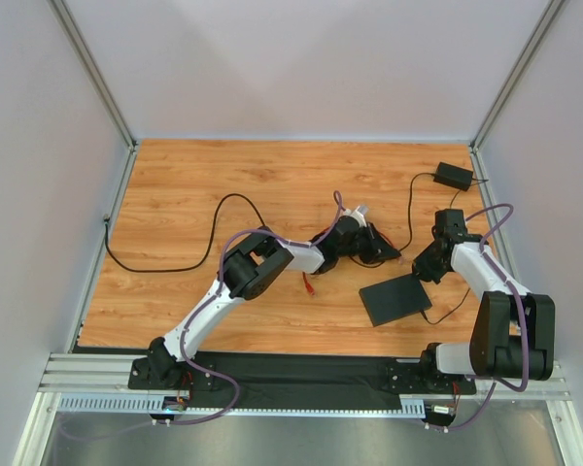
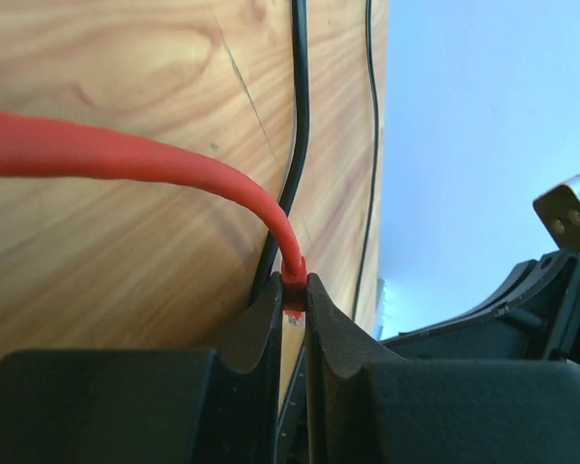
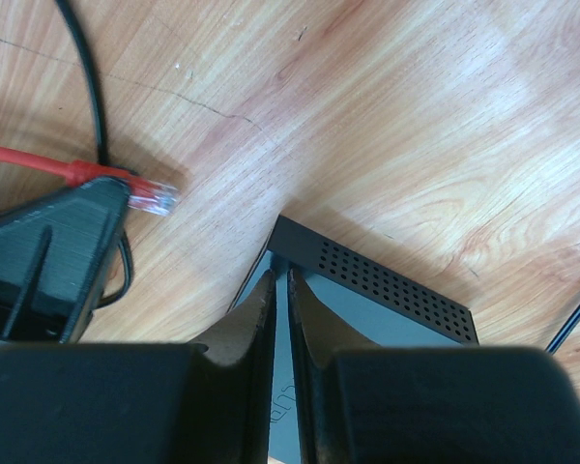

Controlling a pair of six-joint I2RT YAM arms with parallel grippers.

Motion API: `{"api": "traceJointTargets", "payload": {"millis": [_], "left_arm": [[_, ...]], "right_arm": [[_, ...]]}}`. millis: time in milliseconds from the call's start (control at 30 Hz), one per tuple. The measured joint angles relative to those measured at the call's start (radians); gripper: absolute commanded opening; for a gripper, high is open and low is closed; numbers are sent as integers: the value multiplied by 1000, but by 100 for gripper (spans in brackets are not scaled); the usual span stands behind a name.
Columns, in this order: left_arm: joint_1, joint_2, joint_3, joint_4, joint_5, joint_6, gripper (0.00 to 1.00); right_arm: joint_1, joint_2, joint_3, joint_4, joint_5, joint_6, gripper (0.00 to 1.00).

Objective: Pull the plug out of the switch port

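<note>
The switch, a thin flat black box, lies right of centre; its vented edge shows in the right wrist view. My right gripper is shut, its tips resting on the box's top near the far corner. My left gripper is shut on the plug of the red cable. In the right wrist view the clear-tipped plug sticks out of the left gripper's fingers, just above the wood and apart from the box. The port itself is hidden.
A small black adapter brick sits at the back right with thin black leads running off it. A long black cable loops across the left of the table. Two black cables run past the left gripper. Walls close in three sides.
</note>
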Motion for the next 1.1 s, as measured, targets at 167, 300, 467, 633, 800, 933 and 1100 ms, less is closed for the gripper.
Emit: {"api": "traceJointTargets", "payload": {"millis": [167, 300, 467, 633, 800, 933, 1100], "left_arm": [[3, -11, 13, -35, -24, 84, 0], [3, -19, 36, -90, -12, 160, 0], [3, -83, 36, -169, 33, 259, 0], [14, -207, 36, -248, 98, 373, 0], [59, -340, 29, -335, 166, 513, 0], [148, -444, -51, -406, 160, 599, 0], [261, -483, -116, -561, 72, 689, 19]], "right_arm": [[0, 0, 0, 0, 0, 3, 11], [0, -1, -1, 0, 0, 3, 11], [0, -5, -2, 2, 0, 2, 12], [0, -11, -7, 7, -1, 0, 12], [0, -26, -8, 10, -6, -9, 12], [0, -36, -7, 2, -9, -26, 12], [0, -49, -6, -46, -7, -55, 12]]}}
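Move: The left hand already has the red cable's plug, free of the switch. The bare table it is carried to lies about 10 cm ahead, 18 left and just below; the switch's middle is some 11 cm straight back. A black connector, hidden under the arm, lies about 6 ahead and 13 left; the loose red end about 7 back, 21 left. From the right fingertips the switch's middle is about 5 cm back, 5 left; the plug 4 ahead, 5 left. Still pinching the red cable's plug, the left hand lifts it steeply by about 15 cm almost on the spot, then swings it left and forward, away from the switch, sinking again to end some 15 cm to the left. The wrist rolls about 30 degrees. The closed right fingers stay at the switch's far right corner, easing back about a centimetre late on. ##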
